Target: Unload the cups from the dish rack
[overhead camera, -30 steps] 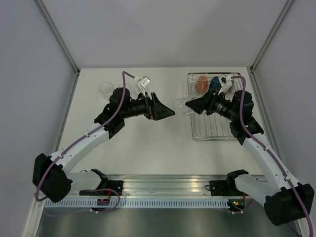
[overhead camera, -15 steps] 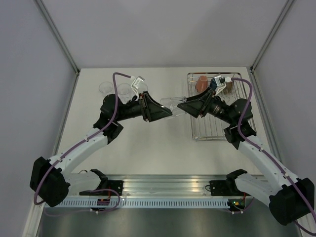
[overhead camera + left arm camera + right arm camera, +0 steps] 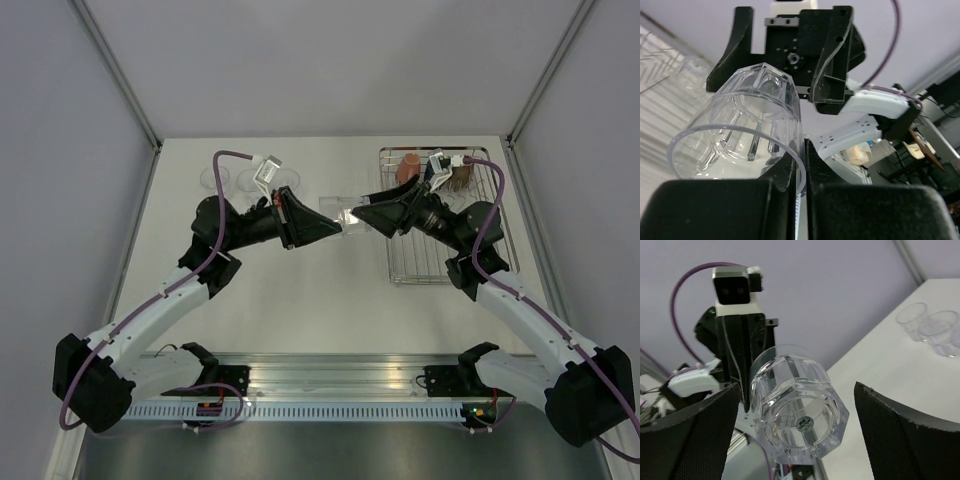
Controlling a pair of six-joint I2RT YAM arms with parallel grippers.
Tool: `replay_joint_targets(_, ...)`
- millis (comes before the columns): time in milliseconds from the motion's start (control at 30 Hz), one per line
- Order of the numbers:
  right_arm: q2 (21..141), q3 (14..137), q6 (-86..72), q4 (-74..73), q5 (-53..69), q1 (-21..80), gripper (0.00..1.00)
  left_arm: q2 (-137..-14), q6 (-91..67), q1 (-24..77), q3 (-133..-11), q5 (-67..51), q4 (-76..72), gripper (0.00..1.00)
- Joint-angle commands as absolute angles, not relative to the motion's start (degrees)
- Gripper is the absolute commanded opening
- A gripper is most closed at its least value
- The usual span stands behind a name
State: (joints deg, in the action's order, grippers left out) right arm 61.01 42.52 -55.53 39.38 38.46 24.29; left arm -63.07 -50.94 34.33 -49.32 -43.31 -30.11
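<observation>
A clear glass tumbler point(image 3: 336, 208) hangs on its side in mid-air between the two arms, left of the dish rack point(image 3: 440, 262). My left gripper point(image 3: 343, 224) is shut on its rim, one finger inside the wall and one outside point(image 3: 802, 150). My right gripper point(image 3: 358, 212) stands open, its fingers point(image 3: 700, 435) wide apart on either side of the tumbler's thick base point(image 3: 799, 415) without touching it. In the rack's far end sit a salmon-orange mug point(image 3: 407, 168), a dark blue mug point(image 3: 436, 172) and a brown mug point(image 3: 462, 178).
Clear tumblers point(image 3: 213, 178) point(image 3: 250, 181) stand on the white table at the far left, also in the right wrist view as tumblers point(image 3: 912, 319) point(image 3: 941, 331). Grey walls with metal posts close in the table on three sides.
Both arms, already together at the middle, moved a little left. The left gripper went from open to shut on the tumbler's rim. The right gripper, which carried the tumbler from the rack, has opened off it.
</observation>
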Motion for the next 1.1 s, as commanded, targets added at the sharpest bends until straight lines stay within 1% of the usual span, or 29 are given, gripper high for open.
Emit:
replay_joint_targets(0, 58.7, 46.1, -44.2, 27.7, 30.6, 23.9, 0.98, -59.9, -40.2, 34.5, -52.5, -36.2, -19.6, 0.02)
replay_joint_targets(33, 58.2, 46.8, -42.1, 21.2, 29.3, 23.6, 0.98, -59.8, -38.3, 34.5, -53.1, -34.5, -14.6, 0.02)
replay_joint_targets(100, 57.7, 48.2, -38.6, 17.4, 26.7, 22.3, 0.98, -59.9, -32.8, 34.4, -55.6, -28.2, -7.9, 0.02)
replay_joint_targets(133, 57.1, 48.8, -37.7, 12.6, 25.0, 21.5, 0.98, -60.2, -29.7, 34.4, -56.5, -25.9, -2.0, 0.02)
replay_joint_targets(167, 56.8, 49.4, -36.6, 9.8, 23.1, 20.2, 0.98, -60.5, -28.6, 34.4, -57.4, -19.6, 1.0, 0.02)
replay_joint_targets(200, 56.4, 51.0, -35.2, 6.4, 16.0, 19.7, 0.98, -61.1, -27.4, 34.4, -59.0, -16.6, 3.6, 0.02)
replay_joint_targets(233, 56.0, 51.8, -33.2, 0.4, 12.5, 19.7, 0.98, -61.5, -25.3, 34.3, -59.8, -13.5, 8.6, 0.02)
replay_joint_targets(267, 56.0, 52.5, -32.5, -2.4, 9.8, 19.6, 0.98, -62.0, -24.6, 34.3, -60.8, -6.9, 11.0, 0.02)
replay_joint_targets(300, 55.9, 53.3, -32.0, -4.4, 5.6, 19.6, 0.98, -62.7, -24.0, 34.2, -63.0, -3.5, 13.9, 0.02)
replay_joint_targets(333, 56.1, 53.7, -30.9, -7.2, 4.7, 19.5, 0.98, -64.5, -23.3, 34.1, -64.1, -0.5, 16.3, 0.02)
replay_joint_targets(367, 56.2, 53.9, -30.4, -8.0, 4.5, 19.5, 0.98, -65.4, -23.2, 33.6, -65.3, 6.0, 21.3, 0.02)
replay_joint_targets(467, 56.6, 53.7, -29.3, -9.7, 5.2, 19.5, 0.98, -70.2, -23.6, 30.3, -69.7, 13.6, 27.9, 0.02)
replay_joint_targets(533, 56.7, 53.3, -28.8, -10.5, 5.4, 19.5, 0.98, -72.0, -23.8, 28.0, -71.3, 16.0, 31.5, 0.02)
replay_joint_targets(567, 56.6, 53.0, -28.7, -10.5, 5.2, 19.5, 0.98, -74.0, -24.0, 24.6, -71.7, 16.0, 32.6, 0.02)
replay_joint_targets(667, 56.3, 51.7, -28.0, -10.9, 4.0, 19.5, 0.98, -77.9, -24.3, 17.1, -73.3, 12.4, 35.4, 0.02)
replay_joint_targets(767, 56.3, 51.2, -27.0, -12.0, 3.8, 19.5, 0.98, -82.0, -23.6, 12.2, -76.1, 12.0, 38.5, 0.02)
replay_joint_targets(933, 56.3, 50.3, -23.6, -14.7, 1.3, 19.6, 0.98, -94.5, -22.5, 6.0, -83.4, 9.5, 44.2, 0.03)
replay_joint_targets(1067, 55.7, 49.9, -22.7, -16.7, 0.4, 19.5, 0.98, -102.5, -21.3, 3.7, -89.1, 9.5, 48.2, 0.03)
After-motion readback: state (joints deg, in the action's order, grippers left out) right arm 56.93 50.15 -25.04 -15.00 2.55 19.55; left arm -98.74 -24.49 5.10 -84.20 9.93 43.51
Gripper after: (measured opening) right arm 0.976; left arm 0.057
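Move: The left hand already pinches the clear cup's rim; the bare table spot it is bound for lies about 22 cm ahead, 31 cm left and 35 cm below. The leftmost placed cup stands some 9 cm beyond that spot, the middle cup 10 cm to that cup's right. From the open right hand, the orange mug is about 28 cm ahead, 16 cm right and 28 cm down; the blue mug is level with it, 8 cm farther right. Swinging forward and down, then mostly leftward, the left arm carries the clear cup towards the bare table in front of the leftmost placed cup, about 28 cm left overall, its fingers turning steeply downward and keeping their rim grip. The right hand, wide open, backs off the cup rightward and forward, then sinks about 13 cm altogether above the rack, swinging clockwise. ##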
